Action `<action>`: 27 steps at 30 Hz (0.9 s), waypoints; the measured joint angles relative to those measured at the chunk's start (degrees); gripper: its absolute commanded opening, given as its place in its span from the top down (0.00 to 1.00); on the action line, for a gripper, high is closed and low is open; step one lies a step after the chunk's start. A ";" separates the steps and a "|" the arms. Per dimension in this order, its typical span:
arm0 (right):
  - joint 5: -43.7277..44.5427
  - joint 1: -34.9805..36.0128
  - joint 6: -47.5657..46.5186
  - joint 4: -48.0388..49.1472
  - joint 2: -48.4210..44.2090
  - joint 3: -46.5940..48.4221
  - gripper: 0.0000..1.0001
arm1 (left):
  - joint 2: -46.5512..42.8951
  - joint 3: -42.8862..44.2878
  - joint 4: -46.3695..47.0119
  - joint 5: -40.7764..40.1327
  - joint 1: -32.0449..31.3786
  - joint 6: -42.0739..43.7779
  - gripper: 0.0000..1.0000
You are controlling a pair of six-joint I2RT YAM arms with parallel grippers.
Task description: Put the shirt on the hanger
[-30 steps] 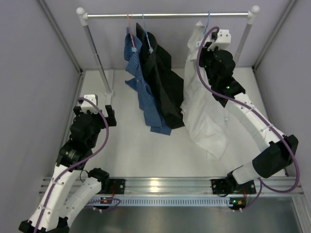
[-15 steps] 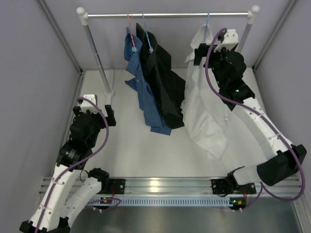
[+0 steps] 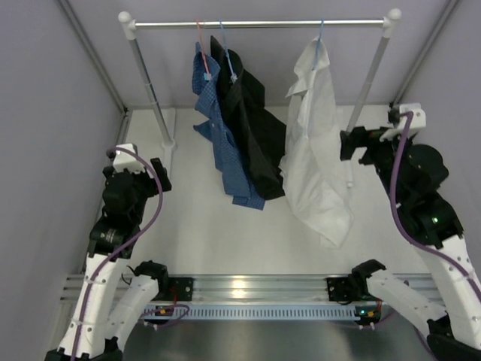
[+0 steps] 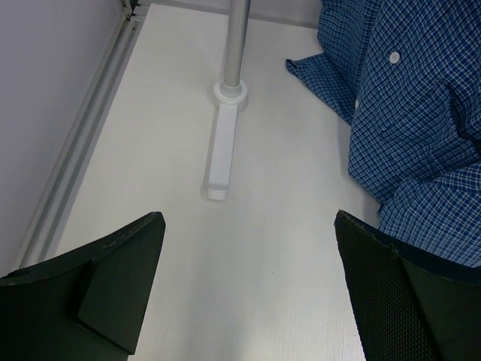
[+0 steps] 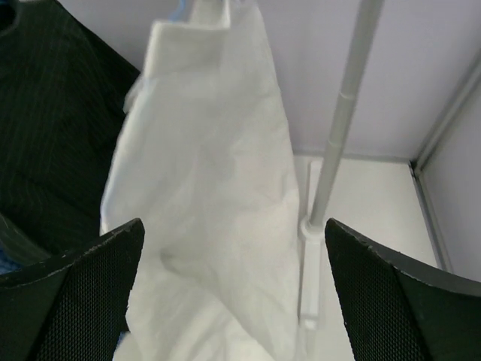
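The white shirt (image 3: 316,143) hangs on the light-blue hanger (image 3: 321,37), whose hook sits over the rail near its right end. Its hem droops to the table. My right gripper (image 3: 370,129) stands open to the right of the shirt, apart from it and holding nothing. The right wrist view has the shirt (image 5: 210,150) ahead of the open right gripper (image 5: 234,248), with the fabric clear of both fingers. At the far left my left gripper (image 3: 138,167) is open and well above the table; the left wrist view shows nothing inside the left gripper (image 4: 248,278).
A blue checked shirt (image 3: 218,143) and a black shirt (image 3: 252,135) hang left of the white one on the same rail (image 3: 255,24). Rack posts (image 3: 150,90) (image 3: 368,83) stand at both ends, with a white foot (image 4: 222,150). Grey walls close in left, right and behind.
My right gripper opened, let go near the top of the shirt and hanger, and drew back to the right and nearer. The shirt now hangs free. The left arm shifted slightly.
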 measured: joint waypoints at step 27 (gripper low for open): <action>9.77 -0.13 1.53 -29.83 -33.38 -13.38 0.01 | -17.25 -7.93 -4.74 -1.11 -0.07 -3.87 0.02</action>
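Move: The white shirt already hangs on its hanger on the rail. Its middle is about 17 cm ahead of the right hand, 7 cm to its left and some 22 cm below. The rack's right post stands level with the shirt in depth, roughly 8 cm to that hand's right. The black shirt hangs about 22 cm to its left, again about 17 cm ahead. From the left hand, the white shirt is about 20 cm ahead, 42 cm to the right and slightly lower. Draw the right gripper, empty and wide open, away from the hanging white shirt: back about 14 cm while sinking some 10 cm and swinging 9 cm to the right, easing to a stop as the wrist turns about 10 degrees clockwise and dips its fingers slightly. Bring the left gripper back about 5 cm and slightly down, fingers still open, then hold it there. Touch nothing. ##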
